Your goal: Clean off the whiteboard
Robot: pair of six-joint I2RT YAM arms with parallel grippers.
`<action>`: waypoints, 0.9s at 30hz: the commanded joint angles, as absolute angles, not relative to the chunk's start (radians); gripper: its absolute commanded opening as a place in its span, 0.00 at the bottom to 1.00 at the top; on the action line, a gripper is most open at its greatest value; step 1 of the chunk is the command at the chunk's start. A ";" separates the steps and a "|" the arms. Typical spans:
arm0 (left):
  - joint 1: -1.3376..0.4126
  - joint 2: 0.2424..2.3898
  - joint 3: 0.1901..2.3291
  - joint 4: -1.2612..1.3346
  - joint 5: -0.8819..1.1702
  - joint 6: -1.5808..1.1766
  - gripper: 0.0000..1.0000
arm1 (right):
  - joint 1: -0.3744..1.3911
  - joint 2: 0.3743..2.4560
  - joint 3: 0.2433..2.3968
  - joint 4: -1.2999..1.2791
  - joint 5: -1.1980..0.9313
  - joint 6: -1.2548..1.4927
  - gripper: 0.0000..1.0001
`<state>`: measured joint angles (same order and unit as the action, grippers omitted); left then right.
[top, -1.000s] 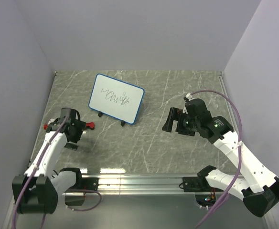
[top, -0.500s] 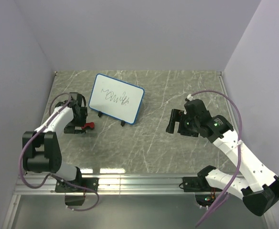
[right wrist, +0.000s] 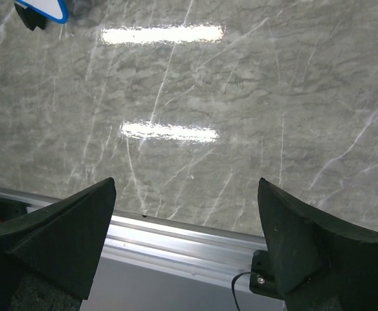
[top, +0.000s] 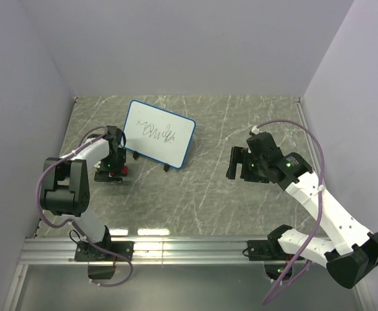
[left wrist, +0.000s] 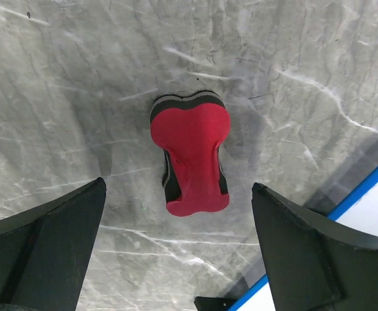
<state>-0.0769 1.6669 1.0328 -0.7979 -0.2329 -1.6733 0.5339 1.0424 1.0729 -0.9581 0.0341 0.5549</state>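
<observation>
The whiteboard (top: 158, 134), white with a blue rim and a black scribble, stands tilted on small black feet at the back left. Its blue edge (left wrist: 364, 189) shows at the lower right of the left wrist view. A red-and-black eraser (left wrist: 190, 155) lies flat on the marble just left of the board, seen from above as a red bit (top: 123, 170). My left gripper (left wrist: 179, 185) hovers over it, open, with the eraser's near end between the fingers and touching neither. My right gripper (top: 233, 163) hangs open and empty at mid right, far from the board, whose corner (right wrist: 43, 6) shows at the top left.
A metal rail (top: 189, 246) runs along the near edge of the marble table and also shows below the right gripper (right wrist: 186, 183). Grey walls close in the left, back and right sides.
The left arm has swung right towards the whiteboard, and its open gripper now sits over the eraser. The right arm has barely shifted.
</observation>
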 commanded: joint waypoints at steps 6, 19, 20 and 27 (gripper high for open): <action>-0.078 1.713 1.074 -0.784 -0.242 -1.686 0.84 | 0.515 1.051 1.118 -0.946 0.063 0.499 0.97; -0.066 1.749 1.095 -0.790 -0.239 -1.641 0.22 | 0.508 1.043 1.131 -0.948 0.091 0.468 0.97; -0.064 1.749 1.094 -0.788 -0.233 -1.635 0.13 | 0.509 1.043 1.131 -0.946 0.091 0.469 0.97; -0.064 1.674 1.106 -0.779 -0.294 -1.482 0.00 | 0.508 1.061 1.164 -0.907 -0.052 0.451 0.98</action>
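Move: The left hand is low over the red eraser with its fingers wide open. The eraser's middle lies about 1 cm ahead, 2 cm to its left and roughly 1 cm below. The whiteboard's near foot stands some 8 cm ahead and 4 cm to the right of this hand, and the middle of the board about 16 cm ahead and 13 cm right, a little higher. From the idle right hand the eraser is around 46 cm left, 12 cm ahead and 17 cm lower. The left hand sinks a last 1 cm over the eraser and closes its wide-open fingers from front and back onto the eraser's narrow part near its right end, until they stop on it a bit under half open, the grip effort rising. While they close and grip, the hand eases just under 1 cm forward, still pointing down, and at the very end the wrist begins to turn, some 5 degrees clockwise. ##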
